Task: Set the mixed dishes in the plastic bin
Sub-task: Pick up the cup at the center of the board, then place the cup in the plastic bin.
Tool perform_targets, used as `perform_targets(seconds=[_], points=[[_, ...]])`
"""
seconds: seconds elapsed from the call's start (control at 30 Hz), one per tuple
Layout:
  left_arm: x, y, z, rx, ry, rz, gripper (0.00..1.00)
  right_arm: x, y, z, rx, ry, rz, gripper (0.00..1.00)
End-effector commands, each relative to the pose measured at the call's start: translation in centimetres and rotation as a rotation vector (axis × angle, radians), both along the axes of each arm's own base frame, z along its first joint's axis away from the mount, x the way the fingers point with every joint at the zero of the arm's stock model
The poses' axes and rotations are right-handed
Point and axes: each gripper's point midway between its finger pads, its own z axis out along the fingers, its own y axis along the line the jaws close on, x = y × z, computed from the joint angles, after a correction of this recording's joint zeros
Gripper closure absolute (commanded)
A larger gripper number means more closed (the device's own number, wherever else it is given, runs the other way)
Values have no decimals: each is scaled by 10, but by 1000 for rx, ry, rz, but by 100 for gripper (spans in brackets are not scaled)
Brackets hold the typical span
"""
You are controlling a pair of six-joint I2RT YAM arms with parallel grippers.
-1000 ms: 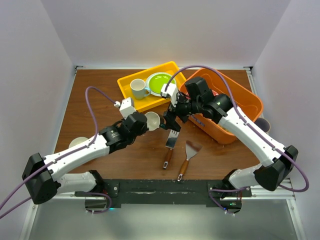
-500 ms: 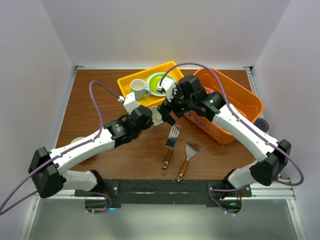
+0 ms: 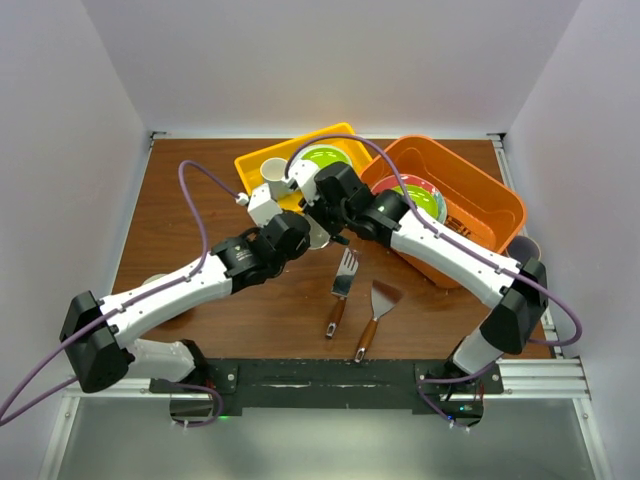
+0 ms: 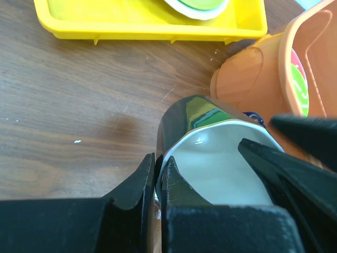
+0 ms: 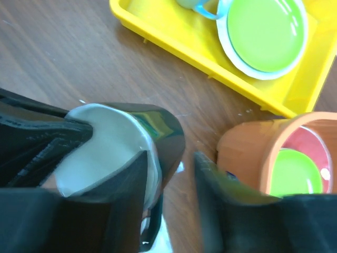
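Note:
A dark-teal mug [image 3: 320, 233] with a cream inside hangs above the table between the two arms. My left gripper [image 4: 159, 169] is shut on its rim, one finger inside [image 4: 176, 179] and one outside. My right gripper [image 5: 169, 158] straddles the opposite wall of the mug [image 5: 113, 138]: one finger is inside and the other stands a gap away from the dark outside, so it is open. The orange plastic bin [image 3: 497, 196] stands just to the right and holds a red plate and a green plate [image 3: 418, 196]. A lime green plate [image 3: 326, 158] lies in the yellow tray.
Behind the mug is the yellow tray [image 3: 258, 162], with a white mug [image 3: 274, 176] in it. Two wooden-handled spatulas [image 3: 341, 291] [image 3: 372, 318] lie on the wood in front. A pale round dish [image 3: 152, 284] peeks out under the left arm.
The right arm has swung left from the bin to the mug, and its jaws have narrowed around the mug's wall. The left arm has carried the mug back and to the right.

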Motion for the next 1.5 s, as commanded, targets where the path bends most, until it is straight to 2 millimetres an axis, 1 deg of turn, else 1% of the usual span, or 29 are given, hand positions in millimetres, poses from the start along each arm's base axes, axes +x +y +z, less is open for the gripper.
perform_targets(seconds=[0.0, 0.07, 0.13, 0.2, 0.23, 0.27, 0.33, 0.37, 0.43, 0.47, 0.57, 0.6, 0.7, 0.73, 0.8, 0.83, 0.87, 0.93, 1.03, 1.1, 1.17, 1.2, 1.23, 1.27, 1.3, 1.33, 1.4, 1.43, 1.47], points=[[17, -6, 60, -163, -144, 76, 100, 14, -5, 25, 12, -96, -57, 91], [15, -4, 63, -165, -153, 68, 100, 12, -4, 26, 9, -92, -45, 100], [14, -8, 73, -195, -192, 34, 100, 8, -2, 29, 22, -77, -19, 100], [6, -3, 75, -212, -224, -8, 94, 4, -3, 36, 31, -76, 2, 100], [6, -6, 87, -255, -269, -28, 88, 0, 1, 38, 44, -65, 37, 100], [-1, -3, 86, -244, -292, -74, 75, 0, -2, 40, 50, -60, 44, 100], [-6, -4, 103, -292, -364, -120, 62, -2, -6, 47, 74, -41, 80, 100], [-15, -2, 105, -281, -396, -178, 50, -3, -8, 49, 84, -35, 87, 100], [-24, 1, 131, -317, -502, -236, 36, 1, -20, 59, 117, -26, 83, 100], [-30, -2, 130, -319, -515, -279, 26, -3, -20, 63, 147, -9, 109, 100], [-45, 0, 146, -293, -597, -376, 14, -2, -36, 79, 213, -2, 117, 100], [-48, 1, 148, -278, -608, -396, 12, -5, -42, 89, 236, -20, 118, 100], [-61, 5, 160, -217, -680, -479, 9, -1, -66, 100, 301, -21, 98, 100], [-65, 11, 165, -188, -715, -493, 8, 1, -85, 111, 326, -52, 61, 100], [-69, 16, 165, -139, -739, -520, 6, 0, -98, 115, 366, -52, 44, 100], [-71, 23, 170, -98, -768, -522, 4, 1, -118, 127, 387, -93, 3, 100], [-71, 28, 170, -68, -774, -513, 4, 1, -126, 128, 394, -102, -11, 100], [-70, 41, 166, 51, -772, -512, 3, 1, -151, 140, 411, -147, -67, 100], [-64, 61, 152, 227, -734, -494, 3, 6, -185, 145, 430, -164, -148, 100], [-62, 71, 137, 325, -688, -494, 2, 13, -212, 146, 436, -174, -218, 100], [-60, 84, 123, 427, -650, -484, 2, 18, -228, 146, 442, -162, -245, 100], [-59, 88, 118, 456, -637, -480, 2, 25, -251, 144, 432, -167, -304, 100], [-58, 94, 107, 491, -619, -471, 2, 27, -258, 143, 432, -160, -315, 100], [-58, 96, 101, 502, -614, -468, 2, 28, -267, 145, 428, -157, -333, 100], [-59, 98, 98, 501, -617, -463, 2, 35, -285, 137, 415, -142, -373, 100], [-59, 97, 81, 515, -598, -476, 2, 37, -292, 135, 413, -134, -388, 100], [-59, 96, 75, 497, -611, -471, 2, 42, -309, 127, 393, -121, -428, 100], [-59, 95, 60, 507, -594, -483, 2, 43, -315, 122, 386, -111, -441, 100], [-58, 94, 57, 506, -598, -482, 2, 44, -320, 117, 376, -98, -456, 100]])
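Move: The cup hangs in the air from the left fingers, its middle about 5 cm right, 2 cm ahead and 2 cm below the left hand. From the right hand, the cup's middle lies roughly 4 cm left, 2 cm back and 2 cm down. The orange bin's middle is some 25 cm right, 5 cm ahead and 12 cm below the right hand; the yellow tray is 13 cm ahead, 4 cm left and 15 cm below it. The cup's wall, already between the right fingers, is pinched as they shut; only then do the left fingers open wide and let go, the left hand rising and drawing back, then swinging left and sinking, fingers tipping up. The right hand carries the cup about 30 cm right to over the bin, arcing up and then dipping slightly, while turning clockwise. ##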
